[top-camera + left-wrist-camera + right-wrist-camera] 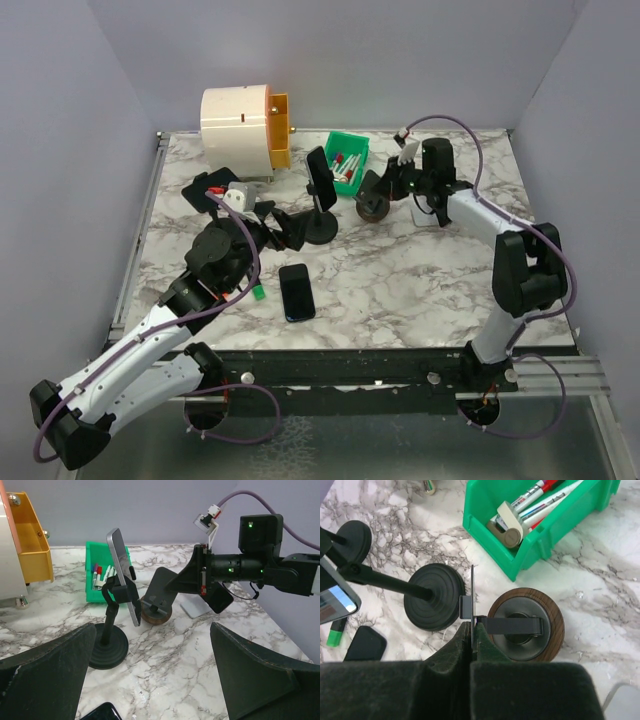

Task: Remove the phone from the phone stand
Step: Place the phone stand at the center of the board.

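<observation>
A phone [318,172] stands clamped upright in a black phone stand [321,228] with a round base; in the left wrist view the phone [122,575] shows edge-on above that base [107,650]. My left gripper [285,225] hangs open just left of the stand, and in its own view the left gripper [152,680] holds nothing between its fingers. My right gripper [471,630] is shut on the thin grey plate [472,587] of a second stand with a wooden base [555,625], to the right of the black one.
A second phone [297,291] lies flat on the marble in front of the stand, with a green marker [259,293] beside it. A green bin [347,160] of pens sits behind, a white and yellow drawer unit [240,125] at the back left, and a white block [428,215] by the right arm.
</observation>
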`<state>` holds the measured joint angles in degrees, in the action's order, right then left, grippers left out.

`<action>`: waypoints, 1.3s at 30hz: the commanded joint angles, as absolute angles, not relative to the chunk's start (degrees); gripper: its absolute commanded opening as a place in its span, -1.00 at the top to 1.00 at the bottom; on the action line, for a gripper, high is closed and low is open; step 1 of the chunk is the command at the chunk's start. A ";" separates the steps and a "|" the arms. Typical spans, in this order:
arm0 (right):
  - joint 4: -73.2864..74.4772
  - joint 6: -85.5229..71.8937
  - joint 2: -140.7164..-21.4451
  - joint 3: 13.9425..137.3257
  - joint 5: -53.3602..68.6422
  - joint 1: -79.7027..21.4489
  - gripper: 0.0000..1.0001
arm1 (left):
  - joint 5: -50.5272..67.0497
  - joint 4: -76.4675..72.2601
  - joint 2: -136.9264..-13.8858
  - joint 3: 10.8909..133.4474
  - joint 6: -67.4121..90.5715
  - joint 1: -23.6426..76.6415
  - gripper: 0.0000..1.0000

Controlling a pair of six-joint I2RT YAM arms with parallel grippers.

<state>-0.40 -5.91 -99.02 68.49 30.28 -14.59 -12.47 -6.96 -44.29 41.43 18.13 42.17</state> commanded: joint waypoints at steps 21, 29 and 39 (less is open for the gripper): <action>2.29 -4.04 -114.04 81.65 36.45 -8.47 0.44 | -14.55 -5.95 -43.18 41.18 16.08 43.15 -0.93; 3.76 -3.94 -111.71 81.31 28.97 -8.51 -0.23 | -14.70 -5.76 -43.27 41.31 16.04 43.15 -0.93; 2.19 -19.05 -93.98 74.47 4.20 -8.52 -0.32 | -16.27 -5.23 -42.77 41.35 16.15 43.24 -0.94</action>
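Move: The phone stand, upright and still pinched by its plate in the right hand, is bound for a bare marble spot about 10 cm ahead of that hand, 4 cm to its right and some 13 cm below. The green tray lies about 20 cm ahead and 7 cm left, the tall black stand's base 13 cm left and 1 cm ahead, and the white-based stand 19 cm right and 7 cm ahead. From the left hand the spot is roughly 31 cm ahead, 20 cm right and 25 cm below. The phone stand is carried forward about 5 cm by the right hand, then also lowered some 3 cm and eased slightly right, until its wooden base comes down on the marble. The shut fingers then open to about two thirds and let go of the plate; the hand draws off to the right and finally up, turning nearly 20 degrees clockwise. ##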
